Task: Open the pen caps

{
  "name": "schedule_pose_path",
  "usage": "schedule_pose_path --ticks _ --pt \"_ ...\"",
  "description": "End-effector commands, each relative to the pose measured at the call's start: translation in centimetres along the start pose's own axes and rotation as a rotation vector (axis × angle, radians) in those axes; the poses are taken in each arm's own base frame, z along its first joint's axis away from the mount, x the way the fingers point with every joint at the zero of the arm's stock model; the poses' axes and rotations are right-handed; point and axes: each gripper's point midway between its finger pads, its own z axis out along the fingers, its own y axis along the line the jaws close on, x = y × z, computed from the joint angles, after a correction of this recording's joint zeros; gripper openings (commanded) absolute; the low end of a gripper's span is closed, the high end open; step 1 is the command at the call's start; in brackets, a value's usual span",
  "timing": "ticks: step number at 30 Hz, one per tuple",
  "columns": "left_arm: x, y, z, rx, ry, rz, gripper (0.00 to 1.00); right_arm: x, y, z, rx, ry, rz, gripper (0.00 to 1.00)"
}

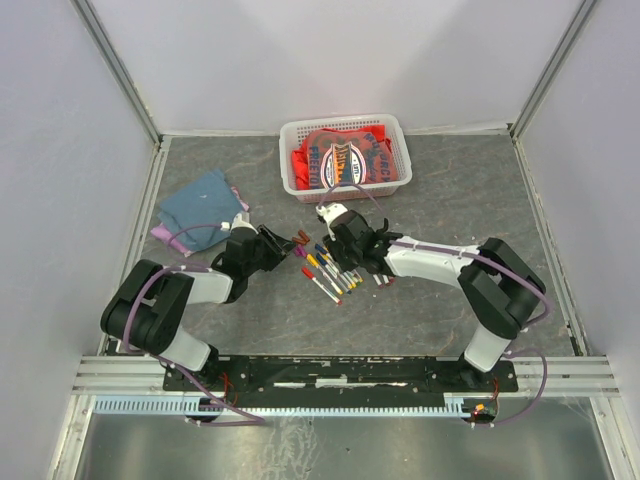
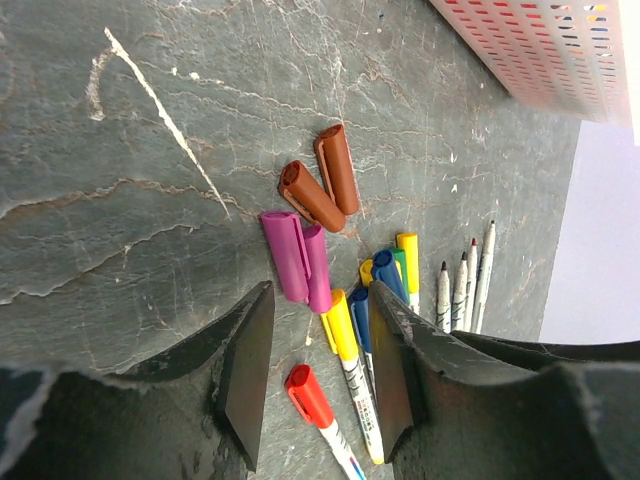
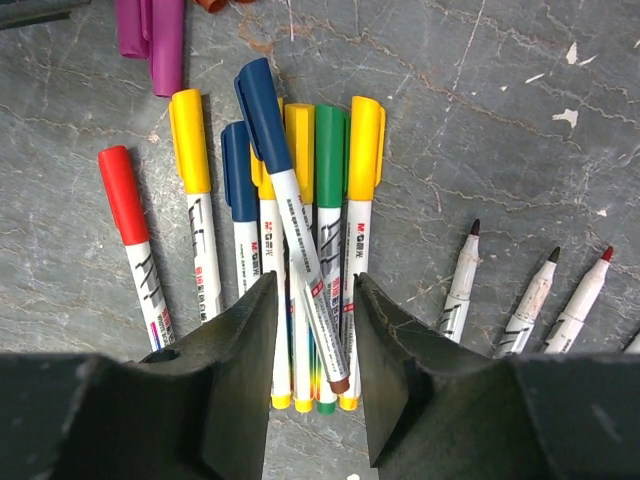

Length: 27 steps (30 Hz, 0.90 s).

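Note:
Several capped pens lie side by side on the grey table, with red, yellow, blue and green pen caps on them. A blue-capped pen lies slanted across the others. My right gripper hangs open just above their white barrels and holds nothing. My left gripper is open too, over a red-capped pen and a yellow-capped one. Two loose purple caps and two brown caps lie beyond it. From above, both grippers flank the pen pile.
Four uncapped pens lie to the right of the pile. A white basket with red cloth stands at the back. A folded blue-grey cloth lies at the back left. White walls close in the table.

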Motion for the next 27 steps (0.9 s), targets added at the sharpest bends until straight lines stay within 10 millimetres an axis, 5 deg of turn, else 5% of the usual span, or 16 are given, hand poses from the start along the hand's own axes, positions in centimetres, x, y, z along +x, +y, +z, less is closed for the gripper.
schedule_pose_path --ticks 1,14,27 --pt "-0.9 -1.0 -0.3 0.038 -0.036 0.010 0.50 -1.9 0.7 0.1 -0.022 -0.038 -0.014 0.43" --pt "-0.7 -1.0 -0.3 0.041 -0.033 0.003 0.50 -1.0 1.0 1.0 -0.034 -0.008 -0.016 0.37" --pt "-1.1 -1.8 -0.5 0.067 -0.043 -0.006 0.50 -0.7 0.9 1.1 -0.023 -0.004 -0.012 0.13"
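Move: Just ahead and to the left of the right hand, some 2 cm forward, 2 cm left and 2 cm below, is the middle of the brown-ended blue pen lying across the others. Under it, a green pen's middle is about 1 cm forward; a right yellow pen sits 2 cm forward, 1 cm right. The red pen is roughly 5 cm back, 6 cm left. From the left hand, the blue pen is about 11 cm right and 2 cm back. Sinking about 2 cm almost straight down onto the blue pen, the right hand tips only a few degrees and narrows its fingers slightly on the way. Near the bottom they close in earnest, pinching the white body roughly two-thirds of the way from the cap towards the brown end. ##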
